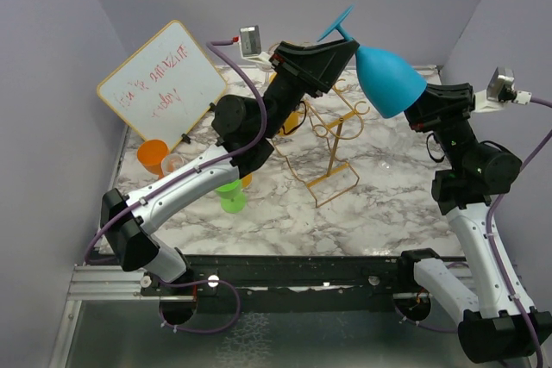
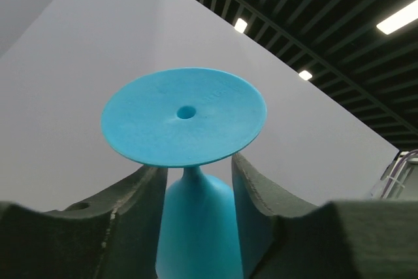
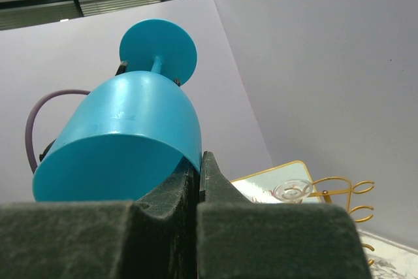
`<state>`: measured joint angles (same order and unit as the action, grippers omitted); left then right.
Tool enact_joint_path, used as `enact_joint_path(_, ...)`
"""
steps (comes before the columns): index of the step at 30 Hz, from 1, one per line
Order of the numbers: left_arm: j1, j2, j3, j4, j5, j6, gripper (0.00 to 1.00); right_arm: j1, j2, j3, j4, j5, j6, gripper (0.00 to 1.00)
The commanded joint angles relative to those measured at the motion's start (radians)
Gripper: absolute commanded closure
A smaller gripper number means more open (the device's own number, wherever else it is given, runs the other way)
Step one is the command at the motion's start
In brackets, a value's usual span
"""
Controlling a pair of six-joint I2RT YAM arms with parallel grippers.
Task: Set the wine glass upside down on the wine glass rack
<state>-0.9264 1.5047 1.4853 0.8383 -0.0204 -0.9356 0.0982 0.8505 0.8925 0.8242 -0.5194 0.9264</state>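
Note:
A blue wine glass (image 1: 388, 79) hangs high in the air, tilted, with its foot (image 2: 186, 115) up and to the left. My right gripper (image 1: 421, 105) is shut on the bowl's rim, one finger inside and one outside, as the right wrist view shows (image 3: 199, 161). My left gripper (image 1: 349, 40) straddles the stem just under the foot. Its fingers (image 2: 147, 194) lie against the narrow top of the bowl (image 2: 196, 227). The gold wire wine glass rack (image 1: 332, 140) stands on the marble table below and between the arms. Its curled hooks (image 3: 339, 191) show in the right wrist view.
A whiteboard (image 1: 159, 84) leans at the back left. An orange cup (image 1: 153, 157) and a green glass (image 1: 231, 196) stand beside the left arm. The foot of a clear glass (image 3: 292, 191) shows by the rack. Purple walls close in on three sides.

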Motion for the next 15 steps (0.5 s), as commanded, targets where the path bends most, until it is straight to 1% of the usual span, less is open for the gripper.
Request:
enact_joint_path(1, -0.013, 0.016, 0.054, 0.032, 0.000, 0.009, 0.60, 0.002, -0.007, -0.014, 0.036, -0.032, -0.002, 0.99)
enact_joint_path(8, -0.024, 0.016, 0.081, 0.034, 0.007, 0.047, 0.80, 0.002, -0.002, -0.020, 0.041, -0.045, 0.006, 0.99)
enact_joint_path(10, -0.026, 0.016, 0.077, 0.033, 0.011, 0.046, 0.82, 0.003, 0.000, -0.020, 0.043, -0.047, 0.011, 1.00)
enact_joint_path(15, -0.032, 0.031, 0.078, 0.033, 0.032, 0.030, 0.82, 0.002, 0.010, -0.025, 0.060, -0.048, 0.032, 0.99)
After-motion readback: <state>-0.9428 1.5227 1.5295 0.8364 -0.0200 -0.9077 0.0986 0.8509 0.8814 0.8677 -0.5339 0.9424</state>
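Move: The blue wine glass's stem lies between the left hand's open fingers, within a centimetre or so to the right and above. The bowl's middle is about 6 cm right, 4 back and 4 below, while the wine glass rack stands roughly 12 cm ahead, 4 left and 40 below, an orange glass hanging on it some 6 cm to its left. From the right hand, closed on the rim, the stem is about 5 cm ahead, 8 left and 7 up. The left hand shuts its fingers from about half open onto the blue glass's stem, just under the foot, rising roughly 1 cm with a slight draw back as they close from both sides until they pinch the stem. The right hand keeps its pinch on the bowl's rim and holds the glass nearly still for the handover, its wrist hardly turning. ##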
